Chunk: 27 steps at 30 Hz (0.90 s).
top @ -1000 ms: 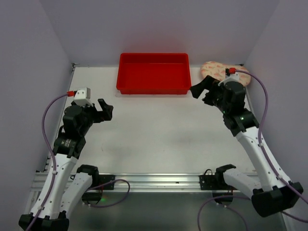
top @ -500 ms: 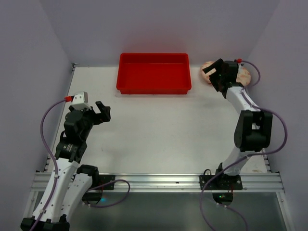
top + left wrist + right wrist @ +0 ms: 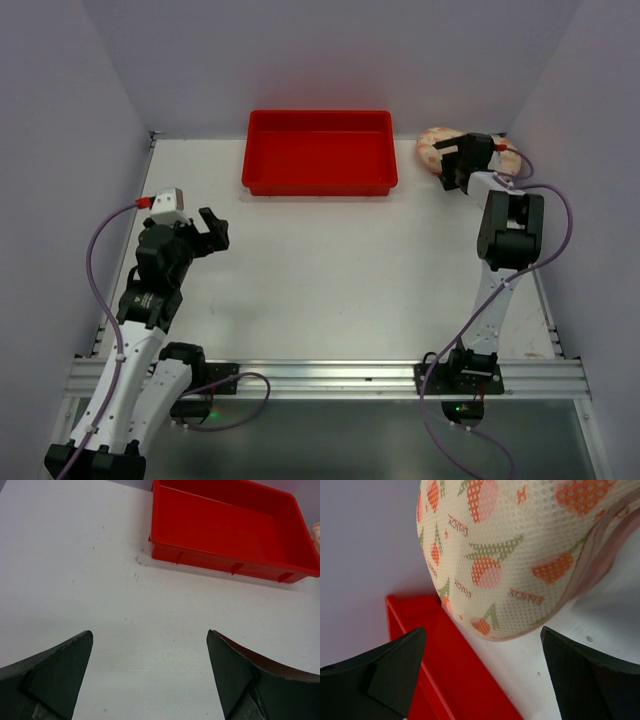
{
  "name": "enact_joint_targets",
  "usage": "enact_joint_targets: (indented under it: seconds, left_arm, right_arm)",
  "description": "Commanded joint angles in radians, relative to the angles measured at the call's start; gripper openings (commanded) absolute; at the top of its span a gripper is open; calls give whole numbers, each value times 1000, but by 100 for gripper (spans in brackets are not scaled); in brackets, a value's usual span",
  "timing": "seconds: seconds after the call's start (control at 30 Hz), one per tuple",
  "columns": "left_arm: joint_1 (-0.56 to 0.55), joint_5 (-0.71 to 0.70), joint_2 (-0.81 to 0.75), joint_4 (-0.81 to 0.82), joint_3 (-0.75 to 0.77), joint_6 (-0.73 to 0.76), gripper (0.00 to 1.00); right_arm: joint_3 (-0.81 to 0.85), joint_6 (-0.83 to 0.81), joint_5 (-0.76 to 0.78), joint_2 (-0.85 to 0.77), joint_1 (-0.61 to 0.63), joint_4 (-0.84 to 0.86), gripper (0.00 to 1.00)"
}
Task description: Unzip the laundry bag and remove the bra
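The laundry bag [image 3: 434,147] lies in the back right corner, cream mesh with orange fruit prints; its pink edge trim [image 3: 600,555] shows in the right wrist view. My right gripper [image 3: 452,162] is stretched out to it and hovers over its left lobe, open. In the right wrist view the bag [image 3: 510,555] fills the upper frame just beyond my open right gripper [image 3: 482,630], with nothing between the fingers. The bra is hidden. My left gripper [image 3: 214,231] hangs open over the left of the table, far from the bag; in its wrist view the left gripper [image 3: 150,632] holds nothing.
A red rectangular tray [image 3: 318,185] stands at the back centre, just left of the bag; its wall [image 3: 445,670] runs to the left of my right gripper. It also appears ahead of the left gripper as the red tray [image 3: 225,562]. Purple walls enclose the table.
My right arm has stretched out toward the back right corner, bringing its open gripper from beside the tray onto the bag. The left arm has barely shifted.
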Motion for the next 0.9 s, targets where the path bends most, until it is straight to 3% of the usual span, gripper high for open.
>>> enact_joint_targets:
  seconds: [0.0,0.17,0.2,0.23,0.27,0.37,0.4,0.47,0.7,0.87]
  left_arm:
    - [16,3,11,66,-1,12,100]
    - [25,9,26,68,-4,11,100]
    - [28,9,32,69,-4,11,100]
    - [28,9,35,71,-4,9,100]
    - [29,9,37,71,-4,9,100]
    - [32,9,43,71,-4,9,100]
    - [34,10,40,72,-3,9,100]
    - [35,14,34,71,-4,9,100]
    - [37,38,3,66,-10,6,100]
    - [19,52,-29,66,-17,-6,100]
  right_arm:
    - [56,96,-24,49,-13,77,99]
    - [99,132,-27,126,-24,99,99]
    - [100,140,-30,132,-27,103,93]
    - [97,146,-34,138,-33,131,85]
    - [88,152,-41,143,-35,149,62]
    - [64,155,-64,140,-47,207,28]
    - [59,148,-68,120,-47,215,11]
    - [30,105,-64,82,-47,220,0]
    - [-203,16,-44,-211,-33,283,0]
    - [-370,-79,-4,-509,-10,231,0]
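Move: The laundry bag lies in front of the right hand: its middle is about 4 cm ahead, 6 cm to the right and 4 cm lower, its near-left edge just beyond the open fingers. The red bin's middle is roughly 35 cm to that hand's left, 2 cm farther out and about 5 cm lower. From the idle left hand, the bag is some 36 cm ahead, 65 cm to the right and 18 cm below. Reaching down and a little forward, about 4 cm in all, the right hand brings its open fingers onto the near-left edge of the laundry bag and shuts them, pinching the mesh while rolling slightly. Keeping that pinch, it then draws back and, more and more, up, roughly 8 cm each way, pulling the held edge with it. ##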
